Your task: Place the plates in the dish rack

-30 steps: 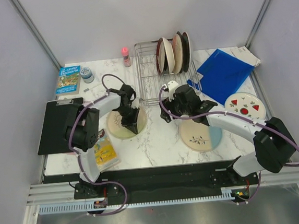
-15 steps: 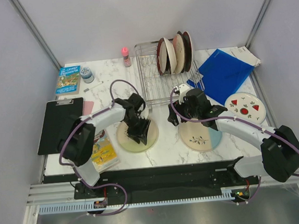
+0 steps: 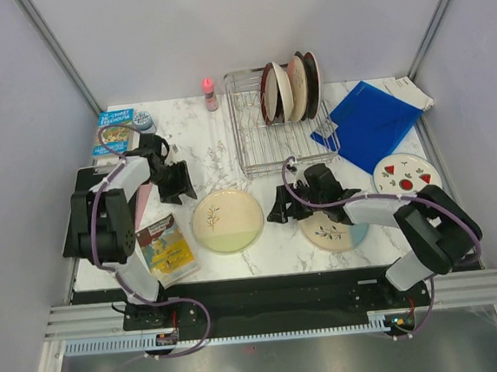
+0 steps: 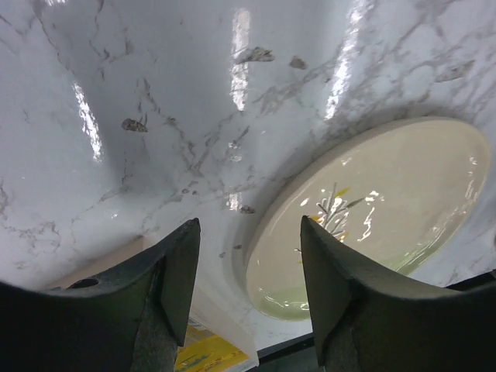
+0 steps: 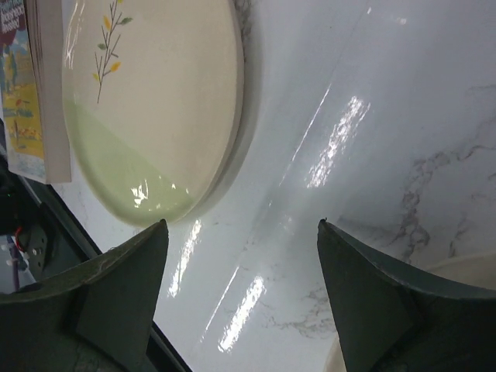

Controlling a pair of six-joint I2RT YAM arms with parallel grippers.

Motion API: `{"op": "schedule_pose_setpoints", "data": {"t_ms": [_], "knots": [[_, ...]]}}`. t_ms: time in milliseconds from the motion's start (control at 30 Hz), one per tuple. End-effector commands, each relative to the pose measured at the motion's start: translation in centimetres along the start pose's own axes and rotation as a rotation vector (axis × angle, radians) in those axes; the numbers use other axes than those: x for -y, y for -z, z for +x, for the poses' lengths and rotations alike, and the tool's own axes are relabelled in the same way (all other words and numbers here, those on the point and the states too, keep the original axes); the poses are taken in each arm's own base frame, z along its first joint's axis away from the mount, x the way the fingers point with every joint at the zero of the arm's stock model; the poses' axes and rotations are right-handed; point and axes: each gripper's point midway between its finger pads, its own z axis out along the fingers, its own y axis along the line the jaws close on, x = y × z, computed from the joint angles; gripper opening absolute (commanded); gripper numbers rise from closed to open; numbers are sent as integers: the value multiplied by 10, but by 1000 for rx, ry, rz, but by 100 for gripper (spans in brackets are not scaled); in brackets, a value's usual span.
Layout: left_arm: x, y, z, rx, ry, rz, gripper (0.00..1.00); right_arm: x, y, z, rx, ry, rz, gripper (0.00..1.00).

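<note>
A pale yellow plate (image 3: 227, 221) with a plant motif lies flat on the marble table, also seen in the left wrist view (image 4: 387, 194) and the right wrist view (image 5: 155, 101). My left gripper (image 3: 177, 182) (image 4: 249, 225) hangs open and empty to the left of it. My right gripper (image 3: 278, 209) (image 5: 242, 225) is open low over bare marble, between the yellow plate and the cream-and-blue twig plate (image 3: 331, 229). A white plate with red shapes (image 3: 406, 174) lies at the right. The dish rack (image 3: 253, 133) at the back holds several upright plates (image 3: 288, 88).
A blue folder (image 3: 369, 121) lies right of the rack. A book (image 3: 115, 132), a small tin (image 3: 144, 119) and a black clipboard (image 3: 94, 208) sit at the left. A yellow booklet (image 3: 167, 250) lies near the front edge. A pink bottle (image 3: 209, 94) stands behind.
My left gripper slid the yellow plate toward the near right, opened, let it go and drew back left. My right gripper came down toward the front, beside the twig plate.
</note>
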Motion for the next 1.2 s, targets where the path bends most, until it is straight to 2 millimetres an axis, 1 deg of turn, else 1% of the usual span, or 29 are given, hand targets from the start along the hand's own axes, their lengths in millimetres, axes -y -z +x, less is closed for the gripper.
{"op": "schedule_pose_setpoints", "data": {"t_ms": [0, 33, 100, 133, 167, 267, 300, 367, 433, 467, 500, 533, 600, 633, 700, 767, 800, 867, 900, 933, 1033, 1067, 1167], "knots": [[0, -7, 12, -66, 66, 30, 61, -14, -15, -26, 104, -90, -76, 85], [-4, -13, 16, -89, 96, 28, 61, -14, -17, -27, 108, -95, -79, 85], [-6, -17, 22, -124, 122, 37, 60, -14, -24, -27, 100, -91, -73, 85], [-2, -23, 27, -157, 133, 71, 56, -14, -26, -29, 108, -87, -76, 85], [0, -25, 32, -178, 138, 86, 53, -12, -31, -25, 96, -100, -72, 85], [1, -33, 50, -247, 170, 111, 46, -10, -41, -22, 80, -144, -64, 85], [1, -35, 60, -274, 182, 119, 44, -10, -43, -21, 75, -149, -66, 85], [1, -37, 69, -303, 184, 129, 43, -9, -50, -20, 54, -155, -70, 85], [2, -38, 83, -341, 176, 137, 44, -7, -54, -17, 39, -168, -65, 85], [3, -38, 86, -350, 171, 144, 43, -7, -58, -13, 25, -173, -64, 85], [5, -39, 93, -372, 178, 158, 43, -6, -59, -11, 16, -180, -63, 85], [7, -40, 96, -385, 172, 171, 39, -5, -61, -6, 2, -184, -62, 85], [11, -41, 97, -408, 178, 191, 27, -5, -61, -1, -17, -190, -65, 85], [13, -42, 94, -406, 171, 205, 13, -5, -60, 1, -22, -190, -65, 84], [21, -40, 86, -394, 158, 257, 2, -7, -58, 4, -31, -184, -79, 84], [27, -38, 85, -395, 143, 301, 2, -8, -55, 7, -36, -181, -84, 85], [35, -34, 83, -391, 141, 353, 2, -9, -53, 8, -41, -179, -91, 85], [42, -26, 79, -358, 102, 407, 2, -10, -50, 10, -45, -171, -100, 85], [48, -21, 77, -340, 84, 449, 2, -10, -48, 13, -54, -171, -98, 85], [54, -12, 71, -294, 27, 485, 2, -9, -46, 14, -56, -167, -98, 85], [65, 4, 59, -202, -88, 549, 2, -2, -40, 14, -59, -173, -85, 84], [70, 14, 53, -160, -132, 570, 2, -1, -39, 15, -61, -163, -87, 85], [76, 27, 48, -99, -227, 601, 2, 4, -35, 15, -64, -132, -82, 85]]}}
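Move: The cream plate with the green edge lies flat, its middle about 12 cm right of the left hand, 8 cm back and 5 cm below it. The magazine stands some 6 cm left of that hand and 14 cm back. From the right hand the same plate's middle is about 13 cm left, level with it, 3 cm below; the cream-and-blue plate is roughly 16 cm right and 3 cm back, the dish rack's middle 29 cm ahead and 4 cm right. The left fingers shut on the plate's left rim and pinch it, after the hand sinks about 4 cm while travelling 7 cm back and some 4 cm right, tilting to point further right; still gripping, it then rises 2 cm. The right hand, fingers wide open, slides about 5 cm left and 3 cm forward to straddle the right rim, then eases slightly back right. ##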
